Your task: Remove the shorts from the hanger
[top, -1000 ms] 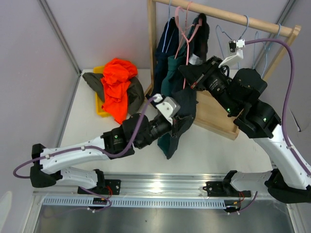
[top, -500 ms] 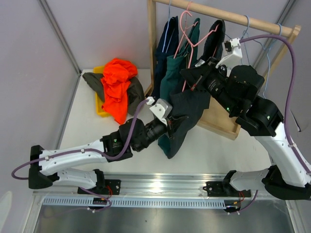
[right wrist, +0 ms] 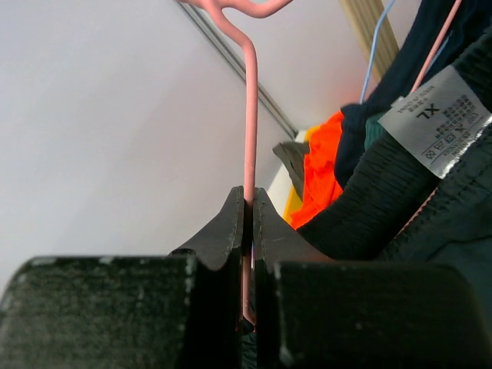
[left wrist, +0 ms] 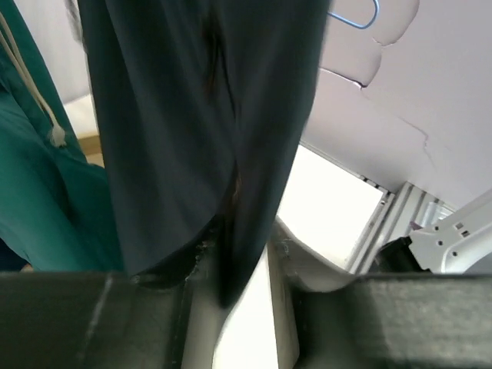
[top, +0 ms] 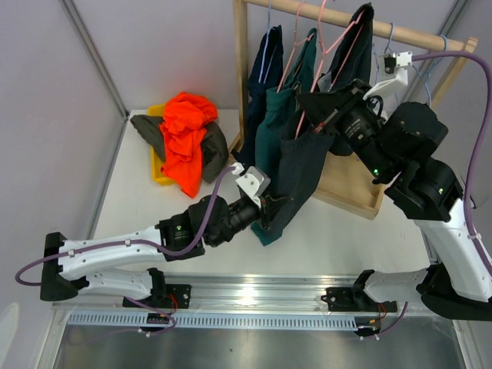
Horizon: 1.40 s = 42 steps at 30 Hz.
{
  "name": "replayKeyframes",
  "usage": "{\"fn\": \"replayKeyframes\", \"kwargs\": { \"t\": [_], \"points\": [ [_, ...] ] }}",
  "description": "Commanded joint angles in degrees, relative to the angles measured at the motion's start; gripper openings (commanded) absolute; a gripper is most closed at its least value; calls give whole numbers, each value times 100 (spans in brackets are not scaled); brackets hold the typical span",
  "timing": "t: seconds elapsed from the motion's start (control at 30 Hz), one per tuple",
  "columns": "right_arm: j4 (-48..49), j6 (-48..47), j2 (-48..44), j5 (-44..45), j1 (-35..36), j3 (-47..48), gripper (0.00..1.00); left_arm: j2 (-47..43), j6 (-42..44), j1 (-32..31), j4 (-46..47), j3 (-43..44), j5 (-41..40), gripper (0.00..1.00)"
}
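Note:
The black shorts (top: 304, 165) hang from a pink hanger (top: 338, 46) held high by the wooden rail. My right gripper (top: 314, 100) is shut on the hanger's wire (right wrist: 249, 115), the shorts' waistband (right wrist: 369, 200) beside my right gripper (right wrist: 248, 204). My left gripper (top: 270, 204) is at the shorts' lower hem. In the left wrist view the hem (left wrist: 227, 284) dangles between the jaws of my left gripper (left wrist: 246, 261), against the left finger (left wrist: 201, 307), with a gap to the right one. Teal shorts (top: 269, 131) and navy shorts (top: 257, 84) hang on the rack. Orange shorts (top: 184, 131) and olive shorts (top: 150, 127) lie piled at the back left.
The wooden rack has a post (top: 241, 69), a top rail (top: 415, 34) and a base board (top: 346, 184). Bare blue hangers (top: 388, 42) hang on the rail. A yellow tray (top: 160, 173) lies under the pile. Grey walls close the table's left side.
My right arm has raised the pink hanger and black shorts up and to the right. My left gripper slid down the shorts to the hem, pinched, then parted again.

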Motion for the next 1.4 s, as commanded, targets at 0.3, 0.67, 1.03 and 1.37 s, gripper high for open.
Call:
{"fn": "replayKeyframes", "kwargs": {
  "t": [0.3,0.67,1.03,1.37],
  "points": [
    [916,-195,-408,275,-36,156,0,-16,123,-69,670,-259,-307,0],
    [230,-968,1016,327,-353,3372,0,-534,-684,-904,1083,-2034,-1018,0],
    [686,698,-256,-442,-335,960,0,211,-184,-528,514,-687,-1188,0],
    [1680,2951,-1041,-1834,7,-776,0,2444,150,1652,-585,2779,97,0]
  ]
}}
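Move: Already between the left hand's part-open fingers is the lower cloth of the black shorts, whose middle lies about 12 cm ahead, 7 cm to the right and 9 cm above. The teal shorts hang close by, their middle some 13 cm ahead of that hand, straight in line, 8 cm up. From the right hand, which holds the pink hanger, the black shorts' middle is about 3 cm back, 4 cm right and 12 cm below; the teal shorts are level with that hand, 4 cm left, 13 cm down. Shutting on the black cloth, the left fingers draw it down about 8 cm and slightly back, then swing it forward some 16 cm and up, towards the teal shorts. The right hand keeps its pinch on the hanger, rising about 9 cm against that pull, then sinking and drawing back while its wrist turns some 30 degrees. ##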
